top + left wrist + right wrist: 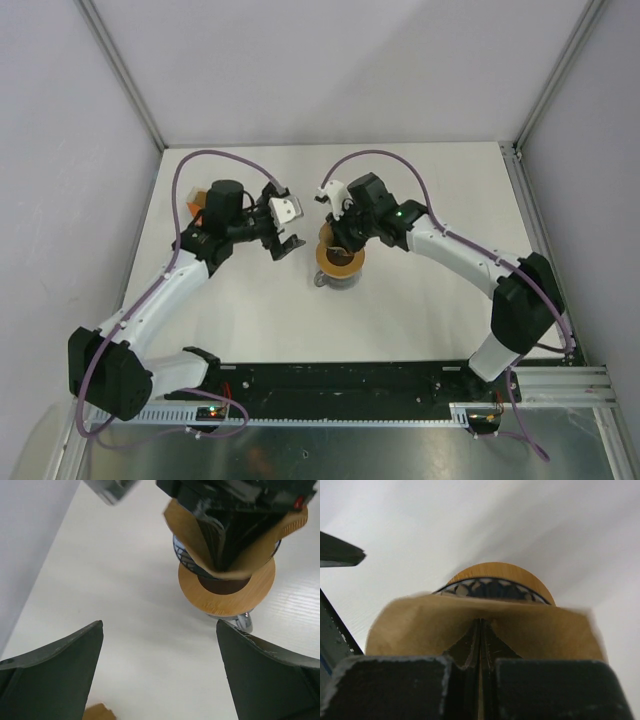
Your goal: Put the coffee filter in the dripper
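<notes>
The coffee filter [420,625], a light-brown paper, spreads to both sides of my right gripper [482,625]. The jaws are pressed together and the paper puckers into their tips. Just beyond and below lies the dripper [490,587], its blue ribbed rim on a wooden ring [495,570]. In the left wrist view the coffee filter [190,535] hangs around the right fingers [230,535], its lower end inside the dripper [185,560] over the ring [225,597]. In the top view the right gripper [340,240] is over the ring [338,262]. My left gripper [285,228] stands open to the left, holding nothing.
A grey mug's handle [245,622] shows under the ring, and again in the top view [322,283]. An orange holder [195,205] sits behind the left arm at the table's left edge. White walls and metal posts enclose the table.
</notes>
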### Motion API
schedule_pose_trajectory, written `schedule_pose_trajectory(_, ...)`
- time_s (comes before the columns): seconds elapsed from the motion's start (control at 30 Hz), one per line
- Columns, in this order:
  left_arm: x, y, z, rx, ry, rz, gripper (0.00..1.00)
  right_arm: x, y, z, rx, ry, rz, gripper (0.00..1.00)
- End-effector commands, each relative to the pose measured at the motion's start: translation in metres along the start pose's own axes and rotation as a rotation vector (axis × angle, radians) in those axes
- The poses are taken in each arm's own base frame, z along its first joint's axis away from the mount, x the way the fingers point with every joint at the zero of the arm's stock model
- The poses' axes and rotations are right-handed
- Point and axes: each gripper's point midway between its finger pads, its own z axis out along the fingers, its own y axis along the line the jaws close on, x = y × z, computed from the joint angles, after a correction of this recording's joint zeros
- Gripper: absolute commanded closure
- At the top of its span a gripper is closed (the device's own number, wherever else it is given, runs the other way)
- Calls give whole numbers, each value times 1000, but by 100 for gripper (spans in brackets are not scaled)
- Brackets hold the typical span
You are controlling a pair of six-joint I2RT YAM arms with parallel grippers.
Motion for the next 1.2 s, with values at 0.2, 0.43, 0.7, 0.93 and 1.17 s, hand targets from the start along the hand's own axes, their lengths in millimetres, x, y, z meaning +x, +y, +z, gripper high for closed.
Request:
schedule_pose_trajectory(0.2, -29, 7, -5, -42, -70, -449, 0, 0, 12, 16, 14, 50, 3, 100)
schedule_pose_trajectory(0.43, -22, 6, -5, -50, -57, -499, 0, 26, 8, 33, 60, 160, -1, 100)
schedule_pose_trajectory(0.7, -2, 21, -14, -107, -32, -508, 0, 51, -5, 44, 156, 298, -6, 100)
schedule_pose_trajectory(0.93, -1, 10, -10, -42, -44, -517, 0, 55, 5, 57, 171, 371, -70, 100)
schedule_pose_trajectory(1.17, 0, -12, -11, 33, -59, -642, 0, 63, 12, 67, 126, 384, -43, 100)
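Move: The right hand already holds the coffee filter at the dripper's mouth; the dripper's middle is about 2 cm to its left, level fore and aft, and 4 cm lower. The wooden ring under it lies roughly 1 cm back, 2 cm left and 8 cm down, the glass jug beneath at 1 cm back, 2 cm left and 13 cm down. From the empty left hand, the dripper is some 11 cm right, 3 cm back and 9 cm below. Filter still pinched, the right hand pushes some 5 cm down-left against the dripper; left hand turns 30 degrees. ##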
